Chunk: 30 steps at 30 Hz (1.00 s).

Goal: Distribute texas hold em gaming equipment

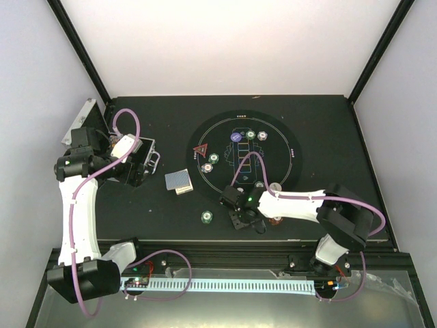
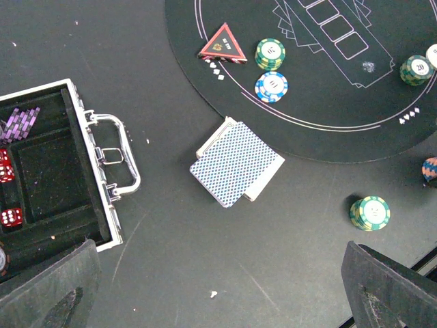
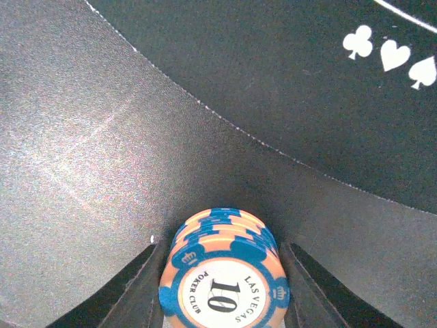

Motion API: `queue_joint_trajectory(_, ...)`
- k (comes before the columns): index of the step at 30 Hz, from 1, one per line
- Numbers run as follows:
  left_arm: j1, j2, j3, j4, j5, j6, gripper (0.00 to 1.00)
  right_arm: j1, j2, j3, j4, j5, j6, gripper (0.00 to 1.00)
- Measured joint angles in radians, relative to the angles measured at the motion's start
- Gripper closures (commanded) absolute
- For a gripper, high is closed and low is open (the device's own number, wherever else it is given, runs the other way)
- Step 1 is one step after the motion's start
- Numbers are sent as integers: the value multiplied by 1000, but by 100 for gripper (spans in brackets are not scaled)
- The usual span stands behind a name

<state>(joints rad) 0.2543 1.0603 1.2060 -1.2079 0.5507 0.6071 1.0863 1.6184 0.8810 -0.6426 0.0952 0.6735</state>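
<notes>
My right gripper (image 3: 222, 273) sits low at the near rim of the round mat (image 1: 290, 147), its fingers pressed on both sides of a stack of orange-and-blue poker chips (image 3: 222, 270). My left gripper (image 2: 218, 294) hangs open over bare table between the silver case (image 2: 102, 184) and the grey-blue-backed cards (image 2: 235, 162). A green chip stack (image 2: 369, 213) stands off the mat. On the mat lie the red triangle marker (image 2: 222, 44), a green stack (image 2: 270, 53), a blue-and-white stack (image 2: 271, 86) and another green stack (image 2: 416, 70).
The open case holds purple chips (image 2: 19, 123) and red dice (image 2: 9, 217); its handle (image 2: 116, 157) points toward the cards. More chips and a purple button (image 1: 235, 137) sit at the mat's far side. A red-brown chip (image 1: 276, 220) shows under the right arm.
</notes>
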Motion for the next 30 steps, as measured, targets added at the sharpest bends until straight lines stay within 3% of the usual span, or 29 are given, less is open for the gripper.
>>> queue_joint_trajectory(4, 0, 2, 0, 0, 0, 0, 1, 2, 3, 2, 0, -2, 2, 42)
queue_joint_trajectory(7, 0, 1, 0, 0, 0, 0, 1, 3, 8, 3, -2, -6, -4, 38)
queue_joint_trajectory(30, 0, 7, 0, -5, 0, 7, 1, 7, 9, 58, -61, 0, -18, 35)
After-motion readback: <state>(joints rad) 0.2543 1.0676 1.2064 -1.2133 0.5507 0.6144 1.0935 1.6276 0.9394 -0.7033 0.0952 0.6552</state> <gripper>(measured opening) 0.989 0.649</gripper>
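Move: The orange-and-blue chip stack already stands between the right fingertips, practically at the hand point, its middle about 1 cm lower. The green stack stands some 12 cm to the left and 1 cm farther out, the red stack about 11 cm to the right and 1 cm farther out; the white dealer button lies roughly 11 cm ahead and 11 cm right. From the left hand the orange-and-blue stack is about 32 cm right, 8 cm back and 24 cm below. The pads of the right gripper, pinching the orange-and-blue stack from both sides, let go of it as the fingers open moderately, leaving a clear gap on each side. The hand then rises straight above the stack by about 1 cm, easing slightly left by some half a centimetre, and halts there with fingers still pointing down and parted. ##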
